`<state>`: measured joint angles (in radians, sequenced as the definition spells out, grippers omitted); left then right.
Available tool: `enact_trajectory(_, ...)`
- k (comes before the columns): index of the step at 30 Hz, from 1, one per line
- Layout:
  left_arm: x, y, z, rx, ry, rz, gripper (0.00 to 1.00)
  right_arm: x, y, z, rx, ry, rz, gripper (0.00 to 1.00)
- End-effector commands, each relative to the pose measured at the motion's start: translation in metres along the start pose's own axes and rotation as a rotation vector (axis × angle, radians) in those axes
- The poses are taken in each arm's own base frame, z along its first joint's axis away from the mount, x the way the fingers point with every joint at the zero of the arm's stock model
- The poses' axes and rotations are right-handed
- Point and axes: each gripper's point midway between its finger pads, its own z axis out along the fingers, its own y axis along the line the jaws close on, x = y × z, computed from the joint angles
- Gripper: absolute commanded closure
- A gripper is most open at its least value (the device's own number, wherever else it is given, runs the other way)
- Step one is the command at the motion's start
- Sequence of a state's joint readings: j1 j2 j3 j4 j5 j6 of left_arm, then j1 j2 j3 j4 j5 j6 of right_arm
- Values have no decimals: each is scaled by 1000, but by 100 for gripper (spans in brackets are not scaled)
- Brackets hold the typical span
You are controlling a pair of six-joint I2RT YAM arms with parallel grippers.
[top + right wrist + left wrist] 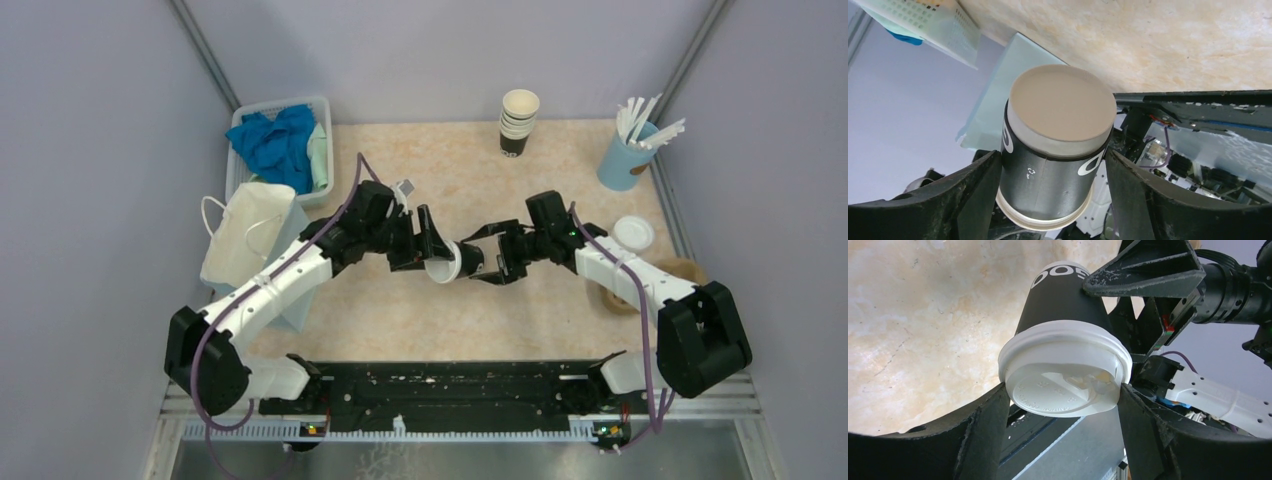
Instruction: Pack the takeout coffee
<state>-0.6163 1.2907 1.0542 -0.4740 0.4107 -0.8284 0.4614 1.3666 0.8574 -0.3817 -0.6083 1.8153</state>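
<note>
The takeout coffee [462, 264] hangs on its side in mid-air over the middle of the table, white lid toward the left arm. In the left wrist view my left gripper [1064, 401] is shut on the lid [1068, 347], with both fingers pressed against its rim. The dark cup body [1058, 302] points away toward the right arm. My right gripper [1053, 167] straddles the cup [1048, 175] near its base, and its fingers [1128, 190] are spread with slim gaps beside the wall. In the top view the two grippers, left [436, 262] and right [482, 262], meet tip to tip.
A white paper bag [250, 235] stands open at the left. Behind it is a basket [282, 103] with blue cloth. At the back stand stacked lidless cups [518, 122] and a blue holder of white sticks [628, 158]. A loose white lid [633, 232] lies at the right.
</note>
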Motion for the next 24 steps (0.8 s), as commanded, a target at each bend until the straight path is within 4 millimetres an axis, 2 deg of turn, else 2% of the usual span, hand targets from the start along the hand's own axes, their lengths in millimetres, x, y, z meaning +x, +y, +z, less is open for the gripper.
enact_trajectory(1, -24, -11, -4, -23, -73, 59, 23, -4, -6, -3, 36, -42, -102, 22)
enact_trajectory(5, -26, 0, -6, -120, -62, 97, 24, -34, -24, -12, 136, -177, -256, 4)
enact_trajectory(7, -26, 4, -7, -184, -50, 136, 25, -58, -29, -25, 191, -275, -394, 1)
enact_trajectory(10, -23, 4, -3, -293, -19, 222, 25, -101, -31, -63, 343, -464, -707, 1)
enact_trajectory(12, -18, 5, 1, -348, -1, 273, 25, -116, -25, -89, 423, -567, -904, 1)
enact_trajectory(14, -10, 5, 10, -384, 39, 320, 25, -120, -21, -109, 453, -627, -1046, 1)
enact_trajectory(17, -2, 7, 25, -459, 96, 400, 24, -108, -22, -122, 410, -614, -1191, 1)
enact_trajectory(20, 1, 11, 36, -542, 155, 466, 24, -99, -34, -126, 383, -589, -1232, 1)
enact_trajectory(24, 3, 6, 48, -586, 196, 542, 23, -97, -54, -126, 395, -562, -1221, 1)
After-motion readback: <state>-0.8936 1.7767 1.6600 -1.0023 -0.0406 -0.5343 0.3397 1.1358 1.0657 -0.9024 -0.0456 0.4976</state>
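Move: Between the two hands the lidded coffee cup lies on its side in the air, lid in the left fingers: its middle is about 5 cm to the left hand's right and 2 cm lower. Open tabletop for it is some 14 cm below, 5 cm to the right. The paper bag stands about 39 cm to the left hand's left, 2 cm farther out. From the right hand the cup's middle is about 2 cm left, 1 cm back, level. Opening fully off the cup's body, the right hand backs away about 15 cm to the right, dipping before it rises again, while its wrist swings round until the fingers point mostly down. The left hand keeps its grip on the lid, first easing slightly forward, then going right and down about 4 cm each, and tips some 35–40 degrees to bring the cup's base down. ##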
